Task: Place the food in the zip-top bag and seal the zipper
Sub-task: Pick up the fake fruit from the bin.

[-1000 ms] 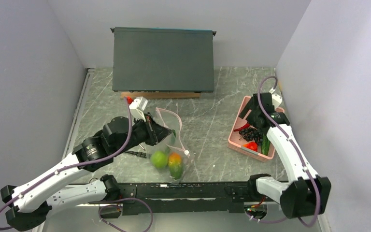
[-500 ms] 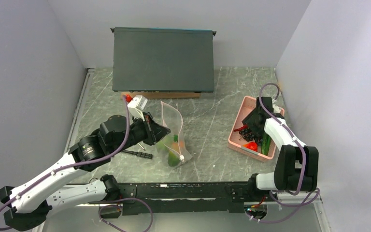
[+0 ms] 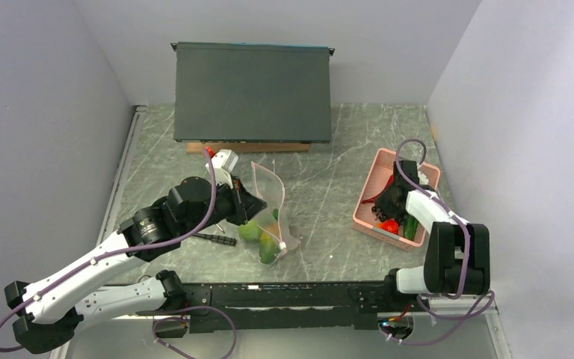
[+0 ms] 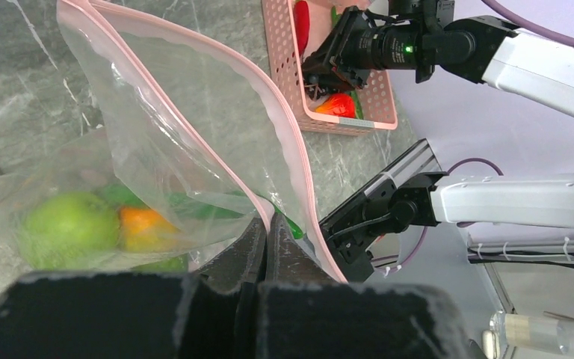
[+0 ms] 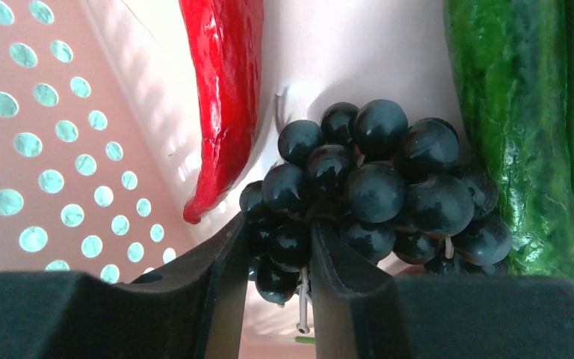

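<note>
The clear zip-top bag stands upright near the table's middle, mouth gaping. My left gripper is shut on its pink zipper strip at the rim. Inside lie a lime-green fruit and an orange-yellow piece. My right gripper reaches down into the pink basket. Its jaws are closing on a black grape bunch. A red chili lies to the left of the grapes and a dark green cucumber to their right.
A dark grey box fills the back of the table. A black-handled tool lies just left of the bag. A red piece sits at the basket's near end. Grey walls close in on both sides.
My right gripper sank deeper into the basket and its jaws are closing round the grapes. My left gripper kept hold of the bag, and the bag now stands more upright.
</note>
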Robot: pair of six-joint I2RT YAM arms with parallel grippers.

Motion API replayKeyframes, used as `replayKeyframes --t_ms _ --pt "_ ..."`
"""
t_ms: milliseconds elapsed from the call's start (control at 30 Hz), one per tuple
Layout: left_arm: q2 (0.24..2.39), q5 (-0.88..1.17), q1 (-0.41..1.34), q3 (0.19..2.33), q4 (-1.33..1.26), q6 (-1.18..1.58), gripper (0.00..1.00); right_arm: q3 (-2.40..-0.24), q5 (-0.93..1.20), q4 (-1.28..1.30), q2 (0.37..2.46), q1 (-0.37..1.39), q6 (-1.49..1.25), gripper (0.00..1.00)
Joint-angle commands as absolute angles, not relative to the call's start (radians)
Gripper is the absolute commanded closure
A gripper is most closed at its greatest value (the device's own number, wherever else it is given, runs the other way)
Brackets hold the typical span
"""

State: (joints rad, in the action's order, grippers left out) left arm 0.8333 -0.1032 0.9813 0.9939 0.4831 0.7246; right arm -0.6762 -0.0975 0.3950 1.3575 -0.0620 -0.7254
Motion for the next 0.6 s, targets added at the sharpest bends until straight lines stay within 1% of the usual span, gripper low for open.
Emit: replayKeyframes --t_ms 0,67,200,367,500,567 --pt "0.824 -0.139 0.982 1.007 0.486 0.706 1.00 -0.678 -0.081 0.388 1.358 -0.065 -0.695 0.71" --pt "0.821 -0.151 0.982 1.007 0.491 0.710 1.00 -0.704 -0.085 0.429 1.314 -0.064 -0.682 0.79" --pt "0.815 -0.164 0.982 1.007 0.491 0.714 1.00 -0.747 -0.100 0.496 1.159 -0.063 -0.665 1.00" --pt "0.823 -0.165 0.982 1.022 0.489 0.713 1.00 -0.824 -0.114 0.569 1.004 -0.063 -0.645 1.00" --pt "0.834 -0.162 0.982 1.031 0.488 0.713 1.00 -0.924 -0.103 0.647 0.939 -0.061 -0.635 1.00" --pt "0.837 -0.160 0.983 1.030 0.482 0.716 1.00 -0.977 -0.061 0.672 0.921 -0.058 -0.627 1.00"
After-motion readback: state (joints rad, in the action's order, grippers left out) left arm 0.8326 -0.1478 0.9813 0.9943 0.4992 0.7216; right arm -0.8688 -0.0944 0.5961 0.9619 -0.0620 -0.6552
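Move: The right hand is down in the bin with its part-open fingers either side of the left end of the black grape bunch. The bunch's middle lies about 3 cm to its right, level fore and aft, and roughly 1 cm lower. The red chili is some 5 cm ahead and 1 cm right, the cucumber about 9 cm right and 1 cm back, the red pepper 4 cm back and 4 cm right. From the left hand, the grapes are about 33 cm right, 10 cm ahead and 27 cm below. Pinching the end of the grape bunch, the right fingers close until nearly shut while the hand stays low in the bin. The hand then lifts fast and almost straight up, about 15 cm, keeping the bunch gripped; on the way the wrist tips the fingers some 20 degrees from steeply down towards forward. ##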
